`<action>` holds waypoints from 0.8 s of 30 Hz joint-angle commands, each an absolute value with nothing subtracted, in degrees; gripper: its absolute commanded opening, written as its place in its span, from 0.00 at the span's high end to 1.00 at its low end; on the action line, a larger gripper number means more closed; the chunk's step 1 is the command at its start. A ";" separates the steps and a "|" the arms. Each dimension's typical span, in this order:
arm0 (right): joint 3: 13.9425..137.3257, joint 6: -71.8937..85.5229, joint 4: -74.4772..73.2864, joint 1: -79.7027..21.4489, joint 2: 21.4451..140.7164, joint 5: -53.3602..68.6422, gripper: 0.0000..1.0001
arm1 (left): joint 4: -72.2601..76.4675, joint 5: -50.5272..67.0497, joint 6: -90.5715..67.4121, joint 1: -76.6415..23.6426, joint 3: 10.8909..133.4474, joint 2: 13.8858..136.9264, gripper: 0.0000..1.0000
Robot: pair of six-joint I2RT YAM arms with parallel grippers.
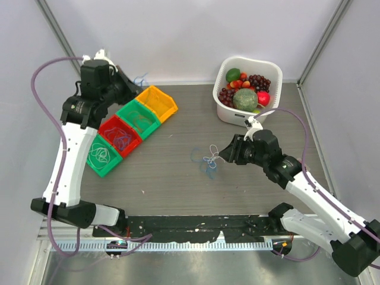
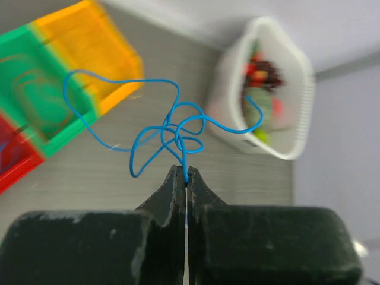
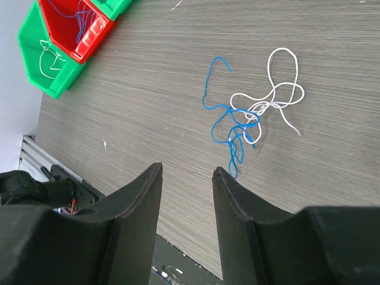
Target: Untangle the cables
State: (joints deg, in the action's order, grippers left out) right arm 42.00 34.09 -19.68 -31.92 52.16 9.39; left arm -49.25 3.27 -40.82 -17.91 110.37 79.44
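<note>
My left gripper [image 2: 185,172] is shut on a blue cable [image 2: 172,127], whose loops hang in the air above the bins; from above, this gripper [image 1: 132,85] is at the back left with the cable [image 1: 141,78] beside it. On the table lies a small tangle of a blue cable [image 3: 228,127] and a white cable [image 3: 276,98], also visible from above [image 1: 208,159]. My right gripper [image 3: 187,172] stands open just short of that tangle, nothing between its fingers; from above it [image 1: 225,153] is right of the tangle.
A diagonal row of bins sits at the left: orange [image 1: 169,101], green [image 1: 149,126], red [image 1: 132,144], green [image 1: 89,161], some holding loose cables. A white basket [image 1: 222,111] of fruit stands at the back right.
</note>
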 commanded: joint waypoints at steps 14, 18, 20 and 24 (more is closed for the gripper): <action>44.65 32.52 -26.81 -32.17 48.86 5.10 0.54 | -46.94 -13.27 -39.99 -3.17 85.26 78.92 1.00; 44.82 32.43 -26.63 -32.17 49.74 4.83 0.54 | -43.69 -11.43 -39.99 -0.27 81.04 80.42 1.00; 44.74 32.52 -26.46 -32.17 50.18 4.92 0.54 | -43.51 -11.77 -40.69 2.02 79.90 81.73 1.00; 44.65 32.78 -26.19 -32.17 51.24 4.75 0.54 | -40.08 -10.37 -41.13 3.08 75.77 83.40 1.00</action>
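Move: The blue cable is already pinched in my left hand, high up. The red bin I take it to is about 7 cm ahead of that hand, 19 cm to its left and 41 cm below. At the same depth, the green bin with the white cable is some 2 cm back and 26 cm left of the hand; the green bin with the orange cable is about 15 cm ahead and 12 cm left. From my idle right hand, the red bin is roughly 15 cm ahead, 43 cm left and 16 cm below. I swing my left hand steeply down, about 23 cm, and 17 cm to the left towards the red bin, dropping fast at first, easing, then sinking again. My wrist tips the fingers some 30 degrees further down and turns counter-clockwise while they keep their pinch on the blue cable. My open, empty right hand eases a couple of centimetres right and slightly back, and ends a little lower. ##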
